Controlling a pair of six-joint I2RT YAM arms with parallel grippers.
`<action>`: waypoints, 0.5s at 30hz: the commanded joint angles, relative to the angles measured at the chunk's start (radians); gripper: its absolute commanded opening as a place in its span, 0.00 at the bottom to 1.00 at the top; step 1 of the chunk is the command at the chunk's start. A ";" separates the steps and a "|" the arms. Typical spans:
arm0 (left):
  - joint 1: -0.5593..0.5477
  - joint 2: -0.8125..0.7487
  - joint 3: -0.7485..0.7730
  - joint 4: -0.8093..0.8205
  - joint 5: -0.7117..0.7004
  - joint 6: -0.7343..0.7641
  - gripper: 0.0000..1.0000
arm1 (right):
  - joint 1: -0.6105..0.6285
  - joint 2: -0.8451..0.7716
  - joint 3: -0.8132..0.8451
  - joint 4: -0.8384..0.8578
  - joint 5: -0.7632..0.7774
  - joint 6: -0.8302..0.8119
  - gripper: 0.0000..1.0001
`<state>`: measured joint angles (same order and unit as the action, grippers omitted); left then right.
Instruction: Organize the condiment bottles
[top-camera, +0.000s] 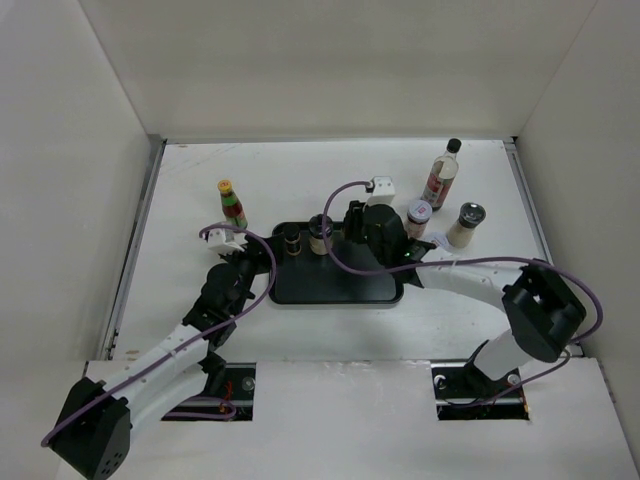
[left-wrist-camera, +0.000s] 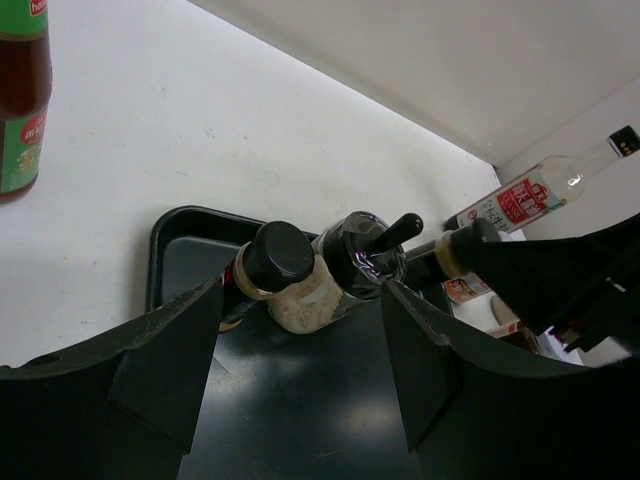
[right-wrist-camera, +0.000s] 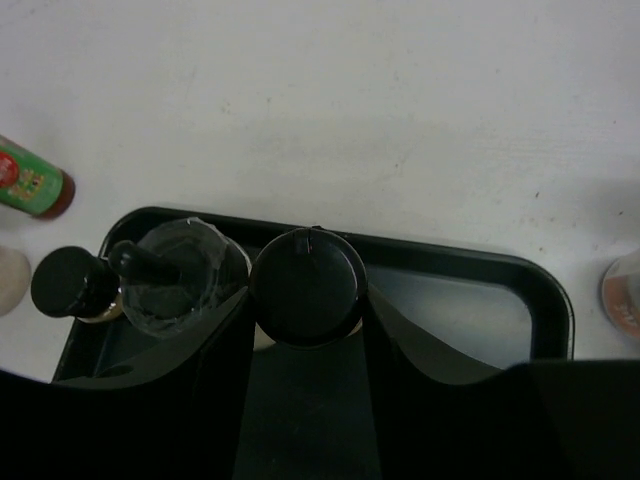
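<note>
A black tray lies mid-table. At its back edge stand a small black-lidded jar and a plastic-wrapped spout bottle. Beside them, my right gripper is shut on a third black-lidded jar, a finger pressed to each side of the lid. My left gripper hovers open over the tray's left part, nothing between its fingers, with the black-lidded jar and the wrapped bottle just ahead. Off the tray stand the yellow-capped sauce bottle, the tall clear bottle and three spice jars.
White walls close in the table on the left, back and right. The right arm reaches across the tray's right end. The left arm lies along the tray's left side.
</note>
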<state>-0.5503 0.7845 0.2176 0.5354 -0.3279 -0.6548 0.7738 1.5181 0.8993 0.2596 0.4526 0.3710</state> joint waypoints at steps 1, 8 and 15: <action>0.002 -0.021 0.000 0.049 0.003 0.006 0.63 | 0.011 0.020 0.003 0.081 0.008 0.039 0.36; -0.006 -0.028 0.002 0.048 0.004 0.006 0.63 | 0.034 0.103 0.003 0.098 0.058 0.040 0.36; -0.010 -0.034 0.000 0.048 0.003 0.006 0.63 | 0.061 0.143 0.009 0.102 0.098 0.034 0.44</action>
<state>-0.5568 0.7670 0.2176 0.5354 -0.3283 -0.6548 0.8177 1.6562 0.8993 0.2935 0.5056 0.3965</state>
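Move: The right hand holds a small black-capped bottle above its spot in the tray: about 1 cm to the left, with the tray floor there some 11 cm below the hand. The clear-capped bottle stands about 6 cm left and 1 cm ahead, the red-labelled small bottle roughly 13 cm left and level; a white-lidded jar is some 17 cm right and 5 ahead. From the left hand, that spot lies about 6 cm ahead, 15 right and 12 below. Still pinching the black-capped bottle, the right hand brings it down about 5 cm onto the tray floor, close beside the clear-capped bottle, edging little more than 1 cm left towards it. The hand tips about 5 degrees further downward, the sinking nearly stops at the end, and the fingers keep their hold. ##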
